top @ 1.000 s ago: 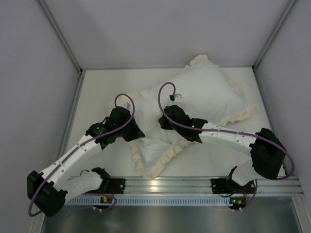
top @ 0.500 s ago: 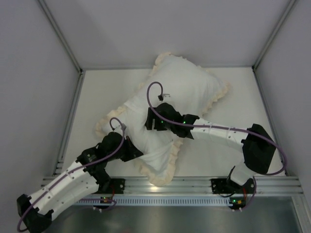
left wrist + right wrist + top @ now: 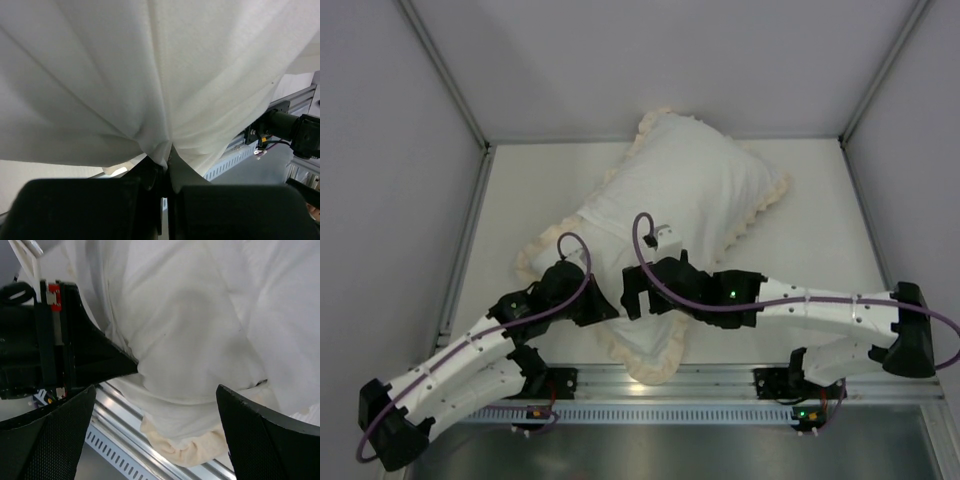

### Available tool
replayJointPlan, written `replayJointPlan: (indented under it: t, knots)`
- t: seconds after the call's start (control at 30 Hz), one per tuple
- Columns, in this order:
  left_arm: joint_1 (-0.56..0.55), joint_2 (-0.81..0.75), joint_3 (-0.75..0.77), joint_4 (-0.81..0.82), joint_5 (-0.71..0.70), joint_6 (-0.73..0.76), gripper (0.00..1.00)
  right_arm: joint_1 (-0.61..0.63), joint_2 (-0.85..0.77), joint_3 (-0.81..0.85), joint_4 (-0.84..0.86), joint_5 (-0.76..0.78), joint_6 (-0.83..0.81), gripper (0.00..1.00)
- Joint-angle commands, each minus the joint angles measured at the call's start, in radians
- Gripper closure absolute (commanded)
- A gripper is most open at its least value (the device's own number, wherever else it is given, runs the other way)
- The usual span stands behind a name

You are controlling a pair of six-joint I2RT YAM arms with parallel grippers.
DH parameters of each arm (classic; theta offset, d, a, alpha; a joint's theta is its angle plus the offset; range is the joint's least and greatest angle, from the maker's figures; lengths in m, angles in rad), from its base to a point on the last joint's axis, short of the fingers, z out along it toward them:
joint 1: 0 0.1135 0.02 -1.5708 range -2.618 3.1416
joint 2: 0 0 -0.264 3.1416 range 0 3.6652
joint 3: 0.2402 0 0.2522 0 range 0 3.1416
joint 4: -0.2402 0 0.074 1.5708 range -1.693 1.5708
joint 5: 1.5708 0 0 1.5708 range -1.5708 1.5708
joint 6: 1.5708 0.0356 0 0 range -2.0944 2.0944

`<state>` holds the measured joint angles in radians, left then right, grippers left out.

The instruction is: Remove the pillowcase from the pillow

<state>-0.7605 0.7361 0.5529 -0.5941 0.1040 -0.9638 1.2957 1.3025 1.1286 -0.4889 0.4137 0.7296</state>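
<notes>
The pillowcase [image 3: 690, 190] lies white face up, slanting from the back centre to the front edge, and its cream frill [image 3: 655, 365] hangs over the front rail. It bulges; the pillow is inside it and hidden. My left gripper [image 3: 603, 308] is shut on a bunched fold of the white fabric at the near left part; in the left wrist view [image 3: 167, 159] the cloth [image 3: 150, 75] fans out from the shut jaws. My right gripper [image 3: 632, 295] hovers just right of it, open wide over the fabric [image 3: 200, 330]. In the right wrist view [image 3: 155, 390] nothing is between its fingers.
An aluminium rail [image 3: 720, 378] runs along the near edge, and it shows under the frill in the right wrist view [image 3: 125, 410]. Grey walls close in the left, back and right. The left gripper's black body [image 3: 75, 355] sits close to my right gripper's left finger.
The pillowcase has been dragged left and towards the front, turning as it went. My left gripper pulled back with the fabric. My right gripper moved nearer the front, beside the left one.
</notes>
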Motion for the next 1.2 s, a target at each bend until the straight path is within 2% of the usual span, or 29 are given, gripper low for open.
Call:
replayJointPlan:
  t: [0.0,0.23,0.47,0.57,0.73,0.83,0.93,1.1,1.17]
  knots:
    - [-0.005,-0.003,0.047,0.004,0.006,0.025,1.0,0.063,0.07,0.034,-0.073,0.036,0.021,0.01]
    - [-0.005,-0.055,0.035,0.002,0.025,0.016,1.0,0.07,0.181,0.031,-0.073,0.141,0.088,0.01]
    - [-0.005,-0.079,0.021,-0.001,0.052,0.016,1.0,0.005,0.299,0.091,-0.074,0.14,0.073,0.01]
    - [-0.005,-0.089,0.013,-0.001,0.059,0.017,1.0,-0.045,0.371,0.129,-0.071,0.099,0.051,0.01]
    - [-0.005,-0.107,0.013,-0.022,0.059,0.025,1.0,-0.062,0.443,0.2,-0.073,0.071,0.018,0.01]
    - [-0.005,-0.112,0.016,-0.042,0.048,0.031,1.0,-0.062,0.38,0.165,-0.062,0.115,0.03,0.01]
    - [-0.005,-0.112,0.015,-0.042,0.06,0.028,1.0,-0.099,0.339,0.135,-0.042,0.068,0.022,0.01]
    - [-0.005,-0.13,0.042,-0.042,0.066,0.031,1.0,-0.101,0.432,0.139,-0.005,-0.041,0.019,0.01]
    - [-0.005,-0.136,0.053,-0.042,0.075,0.031,1.0,-0.082,0.478,0.132,0.032,-0.041,0.034,0.0]
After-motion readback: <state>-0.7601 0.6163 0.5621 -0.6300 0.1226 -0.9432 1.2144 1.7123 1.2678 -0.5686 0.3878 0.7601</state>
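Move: The slack white pillowcase cloth hanging just beyond the left hand's pinch lies about 4 cm ahead of the open right hand, 3 cm left and 11 cm below. The pinch itself is 2 cm back, 6 left and 9 below; the ruffled near corner 15 back, 2 right and 20 below; the pillow's bulk 23 ahead, 11 right and 14 lower. From the left hand, that slack lies 6 cm ahead, 3 right and 2 below. The pillowcase stays pinched in the shut left fingers, lifted about 2 cm, while the right hand drops some 11 cm beside it, drawing back slightly, then pushing forward about 5 cm under the hanging cloth. The right fingertips dip a further 20 degrees or so and stay wide open, cloth coming over the gripper and between the jaws. ##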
